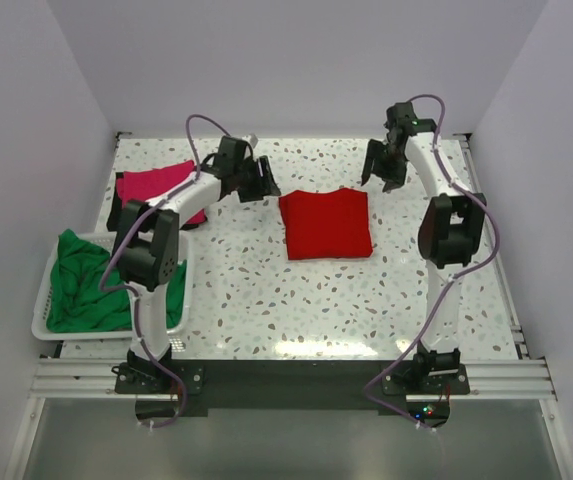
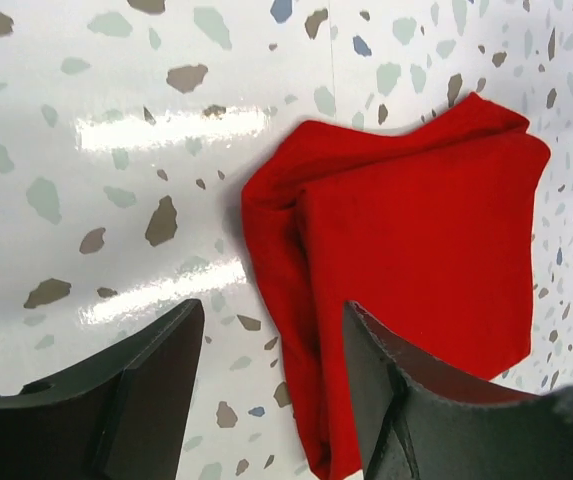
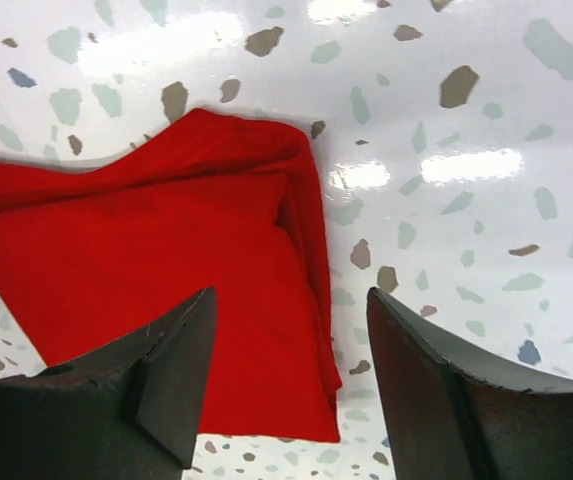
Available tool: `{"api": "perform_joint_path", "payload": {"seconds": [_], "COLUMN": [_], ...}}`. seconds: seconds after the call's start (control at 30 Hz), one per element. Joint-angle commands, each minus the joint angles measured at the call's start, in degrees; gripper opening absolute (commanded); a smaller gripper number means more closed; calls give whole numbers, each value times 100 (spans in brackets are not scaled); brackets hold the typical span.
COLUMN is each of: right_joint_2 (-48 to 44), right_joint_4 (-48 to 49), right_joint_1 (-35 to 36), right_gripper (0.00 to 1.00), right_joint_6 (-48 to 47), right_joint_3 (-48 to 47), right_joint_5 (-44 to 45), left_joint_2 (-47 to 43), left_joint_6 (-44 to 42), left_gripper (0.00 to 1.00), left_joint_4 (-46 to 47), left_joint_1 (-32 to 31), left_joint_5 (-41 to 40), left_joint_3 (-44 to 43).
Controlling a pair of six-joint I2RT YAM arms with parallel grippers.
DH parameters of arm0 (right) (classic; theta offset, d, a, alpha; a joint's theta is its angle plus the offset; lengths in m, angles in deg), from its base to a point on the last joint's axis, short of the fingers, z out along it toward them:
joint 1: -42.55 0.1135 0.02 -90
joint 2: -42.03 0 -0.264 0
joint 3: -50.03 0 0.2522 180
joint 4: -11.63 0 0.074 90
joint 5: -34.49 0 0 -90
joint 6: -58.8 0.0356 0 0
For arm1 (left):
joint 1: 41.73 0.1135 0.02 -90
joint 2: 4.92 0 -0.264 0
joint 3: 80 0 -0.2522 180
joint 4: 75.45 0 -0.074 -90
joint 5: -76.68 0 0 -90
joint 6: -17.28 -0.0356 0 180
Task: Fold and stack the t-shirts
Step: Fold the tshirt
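The bright red t-shirt lies folded into a rectangle on the speckled table, mid-back. It also shows in the left wrist view and the right wrist view. My left gripper is open and empty, above the table just left of the shirt's far left corner. My right gripper is open and empty, above the table just right of the shirt's far right corner. The magenta-pink t-shirt lies at the far left. The green t-shirt lies crumpled in a white basket.
The white basket stands at the table's left edge near the left arm's base. White walls enclose the table on the left, back and right. A raised rail runs along the right edge.
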Motion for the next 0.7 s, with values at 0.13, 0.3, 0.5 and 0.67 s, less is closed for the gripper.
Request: {"api": "perform_joint_path", "payload": {"seconds": [0.13,0.3,0.5,0.67], "right_joint_2": [-1247,-1555,-1644,-1468], "right_joint_4": [855,1005,1550,1630], "right_joint_1": [188,504,725,813], "right_gripper": [65,65,64,64], "right_joint_6": [-118,-22,294,330], "right_joint_3": [1406,2171,3085,3410], "right_joint_5": [-921,-1062,-1404,-1370], "left_joint_2": [-681,-805,-611,-357], "left_joint_6": [69,315,561,869], "left_gripper": [63,63,64,64], "left_joint_4": [1254,2082,2951,3410], "left_joint_1": [-14,-14,-14,-23], "left_joint_5": [801,1364,1821,1971], "left_joint_3": [1182,1964,2422,2625]}}
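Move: Sitting behind and to the right of the left hand, the folded red t-shirt has its middle about 13 cm right, 6 cm back and 9 cm below; its near-left corner is about 14 cm back and 4 cm right. From the right hand the t-shirt's middle lies roughly 12 cm left, 8 cm back and 10 cm down, its near-right corner about 16 cm straight back. The pink shirt is some 26 cm left of the left hand, level with it. Drawing back from the far edge with fingers kept open, the right hand swings about 11 cm back and 9 cm left over the red t-shirt, sinking about 4 cm late on and twisting modestly counter-clockwise. The left hand goes some 7 cm back beside the shirt's left edge towards its near-left corner, sinks 4 cm, edges right and rolls its left side down about 15 degrees. ##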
